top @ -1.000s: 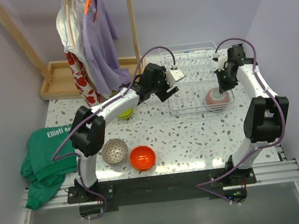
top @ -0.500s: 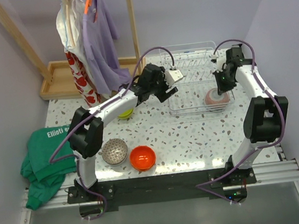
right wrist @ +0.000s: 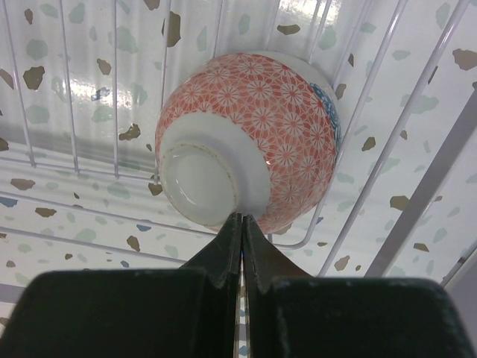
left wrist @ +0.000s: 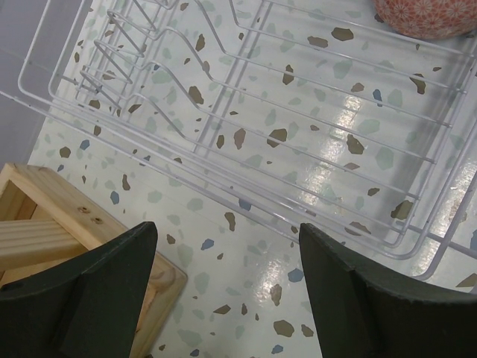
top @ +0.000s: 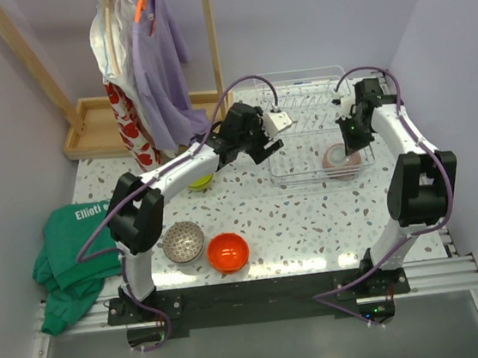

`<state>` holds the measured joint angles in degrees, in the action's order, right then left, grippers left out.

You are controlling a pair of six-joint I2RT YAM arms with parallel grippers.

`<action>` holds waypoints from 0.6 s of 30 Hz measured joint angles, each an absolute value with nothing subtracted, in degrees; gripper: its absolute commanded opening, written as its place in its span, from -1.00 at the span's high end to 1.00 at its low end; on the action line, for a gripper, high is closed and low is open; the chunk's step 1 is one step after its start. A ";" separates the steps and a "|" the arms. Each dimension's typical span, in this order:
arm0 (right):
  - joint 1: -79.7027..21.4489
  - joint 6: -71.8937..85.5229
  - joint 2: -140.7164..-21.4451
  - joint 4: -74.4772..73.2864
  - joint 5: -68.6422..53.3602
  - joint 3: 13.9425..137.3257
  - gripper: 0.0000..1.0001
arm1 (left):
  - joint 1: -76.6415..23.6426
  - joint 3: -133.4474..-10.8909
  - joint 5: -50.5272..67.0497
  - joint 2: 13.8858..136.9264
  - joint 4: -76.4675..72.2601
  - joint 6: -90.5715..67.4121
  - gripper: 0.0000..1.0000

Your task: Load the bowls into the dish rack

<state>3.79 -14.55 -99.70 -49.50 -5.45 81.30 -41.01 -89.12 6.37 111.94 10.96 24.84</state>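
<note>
The dish rack stands at the back right, its white wires filling the left wrist view. A bowl with pink patterned underside lies tipped over in its right end, foot ring toward the right wrist camera. My right gripper is shut, empty, its tips right at the bowl's foot. My left gripper hangs open and empty over the table by the rack's left edge. The lime green bowl, grey speckled bowl and orange-red bowl sit on the table to the left.
A wooden tray base with posts stands at the back left, its corner under my left fingers. Clothes hang from its frame. A green cloth lies at the table's left edge.
My right gripper has shifted slightly left over the rack, and the pink bowl has moved a little left with it. The left arm has hardly moved.
</note>
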 measured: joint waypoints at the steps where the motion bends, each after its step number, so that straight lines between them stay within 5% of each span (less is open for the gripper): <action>1: 3.79 -14.55 -99.70 -49.54 -5.45 81.30 1.00 | -41.01 -89.12 6.35 111.94 10.96 24.84 -0.64; 5: 3.79 -14.55 -99.70 -49.58 -5.43 81.32 0.90 | -41.01 -89.12 6.35 111.90 11.00 24.84 -0.64; 16: 3.77 -15.70 -87.26 -48.16 -12.27 81.03 -0.13 | -40.88 -93.01 6.76 106.21 16.69 27.16 -0.71; 18: 3.53 -16.45 -81.71 -46.54 -15.94 79.83 -0.19 | -40.86 -91.72 7.22 101.58 17.43 28.62 -0.74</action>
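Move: The red-patterned bowl, tipped in the rack's near right corner, lies just beyond the right hand's shut fingertips: about 3 cm ahead, 1 cm left and 3 cm lower. The rack's right rail is some 7 cm to that hand's right and 3 cm ahead, its near rail about 4 cm back, level sideways. From the left hand the red-patterned bowl is roughly 20 cm right, 2 cm back, 9 cm below; the green bowl about 21 cm left, level ahead, 12 cm below. Off the red-patterned bowl's near side, by its foot, the right hand's shut fingertips come free and rise about 11 cm out of the rack, drifting some 3 cm left late on; the fingers open to about half and swing to point farther forward. The left hand, empty and still open, also lifts, about 9 cm, easing slightly back and left away from the rack. ##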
